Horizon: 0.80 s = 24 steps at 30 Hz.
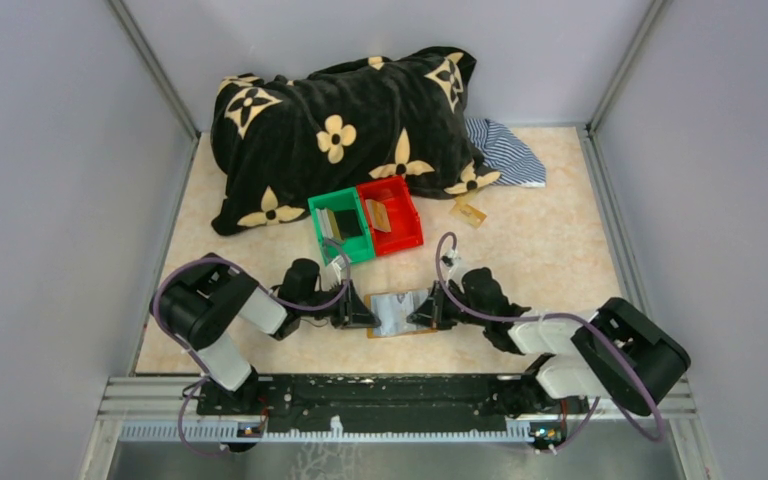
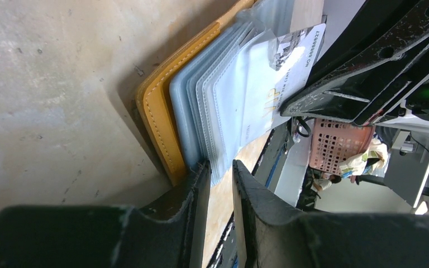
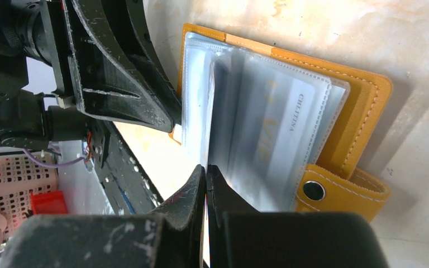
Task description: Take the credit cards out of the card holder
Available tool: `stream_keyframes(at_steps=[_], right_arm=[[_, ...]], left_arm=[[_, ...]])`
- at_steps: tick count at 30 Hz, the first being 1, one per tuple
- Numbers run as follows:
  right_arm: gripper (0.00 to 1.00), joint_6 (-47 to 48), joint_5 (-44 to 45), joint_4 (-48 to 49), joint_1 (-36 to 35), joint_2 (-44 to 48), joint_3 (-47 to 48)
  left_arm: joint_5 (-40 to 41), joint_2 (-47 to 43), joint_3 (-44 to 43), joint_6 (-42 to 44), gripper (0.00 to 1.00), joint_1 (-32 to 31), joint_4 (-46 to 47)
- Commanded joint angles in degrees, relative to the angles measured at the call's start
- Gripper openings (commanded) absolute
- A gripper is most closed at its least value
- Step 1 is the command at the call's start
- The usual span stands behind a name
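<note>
The card holder (image 1: pixel 397 312) lies open on the table between my two grippers, tan leather outside (image 2: pixel 156 106) with clear grey pockets fanned up. Its snap strap (image 3: pixel 341 190) points toward my right arm. My left gripper (image 2: pixel 222 167) stands at the holder's left edge. Its jaws are a narrow gap apart, the table shows between them, and one fingertip (image 2: pixel 201 170) rests against the pocket edges. My right gripper (image 3: pixel 206 167) is shut on the edge of a pale credit card (image 2: pixel 290 61) that sticks out of a raised pocket. Another card (image 3: pixel 273 117) shows through a pocket.
A green bin (image 1: pixel 341 226) and a red bin (image 1: pixel 390 215) stand side by side just behind the holder, each with a card inside. A tan card (image 1: pixel 469 212) lies loose right of the red bin. A black flowered blanket (image 1: pixel 340 130) and striped cloth (image 1: pixel 505 150) fill the back.
</note>
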State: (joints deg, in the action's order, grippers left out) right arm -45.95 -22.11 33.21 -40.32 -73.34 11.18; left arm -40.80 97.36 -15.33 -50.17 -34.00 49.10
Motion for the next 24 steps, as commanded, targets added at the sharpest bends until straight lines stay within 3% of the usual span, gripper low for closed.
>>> stream_keyframes(at_steps=[1, 10, 17, 21, 24], right_arm=[[0.0, 2.3, 2.8, -2.5, 0.6, 3.7, -0.1], [0.0, 4.0, 13.7, -16.6, 1.8, 18.8, -1.8], [0.0, 7.8, 17.5, -28.6, 1.9, 27.0, 2.7], [0.0, 8.7, 17.4, -30.1, 1.9, 29.4, 4.8], [0.0, 10.0, 17.0, -30.5, 1.9, 29.7, 6.6]], left_arm=[[7.0, 3.3, 0.9, 3.6, 0.31, -0.1, -8.6], [6.7, 3.0, 1.2, 3.6, 0.31, -0.1, -7.9], [5.2, 1.9, 2.2, 2.6, 0.3, -0.1, -4.5], [6.6, -4.1, 1.7, 4.8, 0.29, 0.0, -9.1], [8.0, -10.5, -0.8, 7.4, 0.32, 0.0, -17.5]])
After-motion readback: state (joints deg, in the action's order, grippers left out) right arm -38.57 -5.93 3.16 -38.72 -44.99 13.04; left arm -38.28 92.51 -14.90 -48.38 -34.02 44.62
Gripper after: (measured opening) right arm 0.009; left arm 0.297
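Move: A credit card, already pinched in the right fingers and still partly in its clear sleeve, has its middle about 1 cm ahead and 1 cm left of that hand; the open card holder's middle is 1 cm ahead, 1 cm left and 3 cm below. The red box sits about 20 cm ahead and 4 cm left, the green box 18 cm ahead and 13 cm left, both some 2 cm lower. From the left hand the card is about 6 cm right, 1 cm ahead and 2 cm up. The card is drawn out of its sleeve to the right, about 5.5 cm, by the right hand, which keeps its shut pinch and works forward some 2 cm; it rises about 3 cm in all, the last part almost straight up. The wrist turns some 15 degrees clockwise, swinging the fingertips forward, while the left fingertips stay on the holder's left side. ##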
